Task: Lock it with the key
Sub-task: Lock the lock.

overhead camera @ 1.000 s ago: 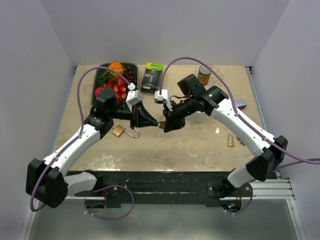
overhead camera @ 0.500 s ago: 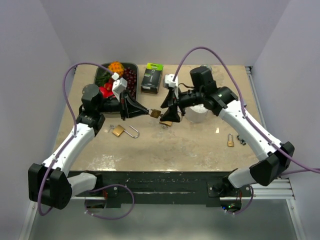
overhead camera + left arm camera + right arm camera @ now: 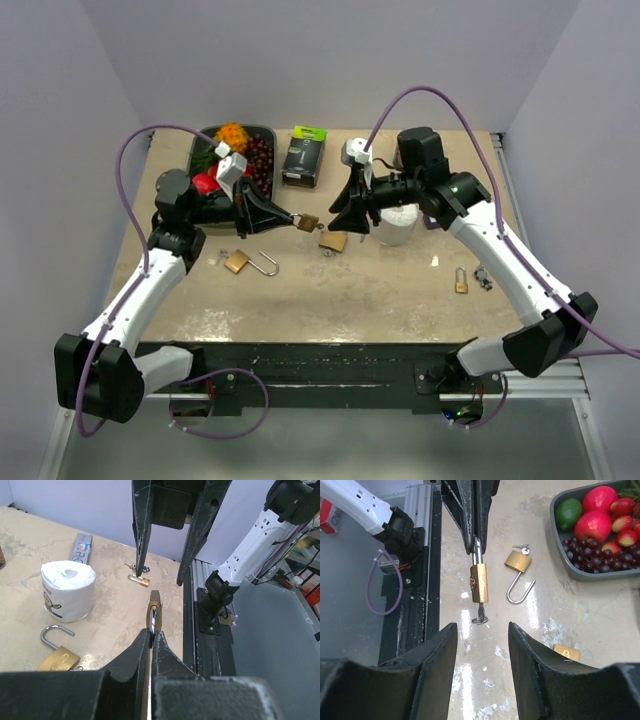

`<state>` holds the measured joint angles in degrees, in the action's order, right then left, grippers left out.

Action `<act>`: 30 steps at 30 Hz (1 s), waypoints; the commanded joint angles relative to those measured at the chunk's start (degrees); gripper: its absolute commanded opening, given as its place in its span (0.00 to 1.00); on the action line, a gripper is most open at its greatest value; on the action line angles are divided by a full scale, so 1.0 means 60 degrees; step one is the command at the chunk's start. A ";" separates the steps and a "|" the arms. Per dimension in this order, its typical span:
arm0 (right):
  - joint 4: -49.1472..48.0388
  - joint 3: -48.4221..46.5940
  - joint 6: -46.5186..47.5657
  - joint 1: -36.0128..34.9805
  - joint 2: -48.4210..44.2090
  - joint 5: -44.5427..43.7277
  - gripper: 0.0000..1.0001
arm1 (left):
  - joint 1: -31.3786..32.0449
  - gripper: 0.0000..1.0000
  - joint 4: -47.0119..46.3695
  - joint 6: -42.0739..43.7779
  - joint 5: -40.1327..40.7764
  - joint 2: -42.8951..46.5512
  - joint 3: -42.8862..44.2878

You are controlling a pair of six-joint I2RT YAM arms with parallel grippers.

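My left gripper (image 3: 151, 632) is shut on the shackle of a brass padlock (image 3: 479, 582), which hangs in the air above the table. A key (image 3: 480, 616) with a small ring sticks out of the padlock's underside. My right gripper (image 3: 482, 630) is open just short of the key and touches nothing. In the top view the left gripper (image 3: 297, 222) holds the padlock (image 3: 308, 223) out toward the right gripper (image 3: 345, 222). In the left wrist view the right fingers (image 3: 139, 535) stand apart beyond the padlock (image 3: 154, 611).
An open padlock (image 3: 237, 262) with keys lies on the table below the left arm. A second brass padlock (image 3: 333, 241) lies under the right gripper, and a small one (image 3: 461, 282) sits far right. A toilet roll (image 3: 395, 228), fruit tray (image 3: 200, 150) and black box (image 3: 303, 155) stand behind.
The two grippers were together at the padlock. The right gripper has opened and moved up. The left arm has lifted the padlock and pulled it back left.
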<state>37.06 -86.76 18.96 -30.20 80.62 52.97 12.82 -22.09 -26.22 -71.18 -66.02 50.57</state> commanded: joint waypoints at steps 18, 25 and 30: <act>0.0487 0.0191 0.0487 -0.0578 0.0143 0.0108 0.00 | 0.0251 0.00 -0.0729 -0.0056 0.0392 0.0515 -0.0034; 0.0855 0.1173 0.0619 -0.0388 -0.0618 -0.0288 0.00 | 0.0047 0.00 -0.1941 -0.0712 0.0832 0.0266 0.0039; 0.0620 0.2109 -0.0039 0.0563 -0.1145 -0.0127 0.00 | -0.0159 0.00 -0.2865 -0.1562 0.1052 -0.0056 0.0113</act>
<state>39.22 -77.10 20.58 -30.30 76.36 52.23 13.13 -29.95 -30.76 -68.07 -65.54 49.80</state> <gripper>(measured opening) 0.010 0.038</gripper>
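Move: Straight ahead of the right fingertips, about 3 cm to their left, 1 cm back and 2 cm lower, the key sticks out of the held padlock, whose body is roughly 5 cm left of the right hand and 1 cm lower. On the table some 25 cm below lies the open padlock, about 6 cm forward; the paper roll stands around 12 cm right, 9 cm forward and 20 cm lower. From the left hand, the key is about 6 cm right, 2 cm back and 1 cm lower. Reaching left about 2 cm, and slightly back and down, the right hand closes its half-open fingers until they pinch the key's head. It then draws back to the right and down, nearly 5 cm in all and quickening, pulling the key out, while the left hand keeps its grip on the padlock's shackle, easing back about 1 cm and then forward again. ##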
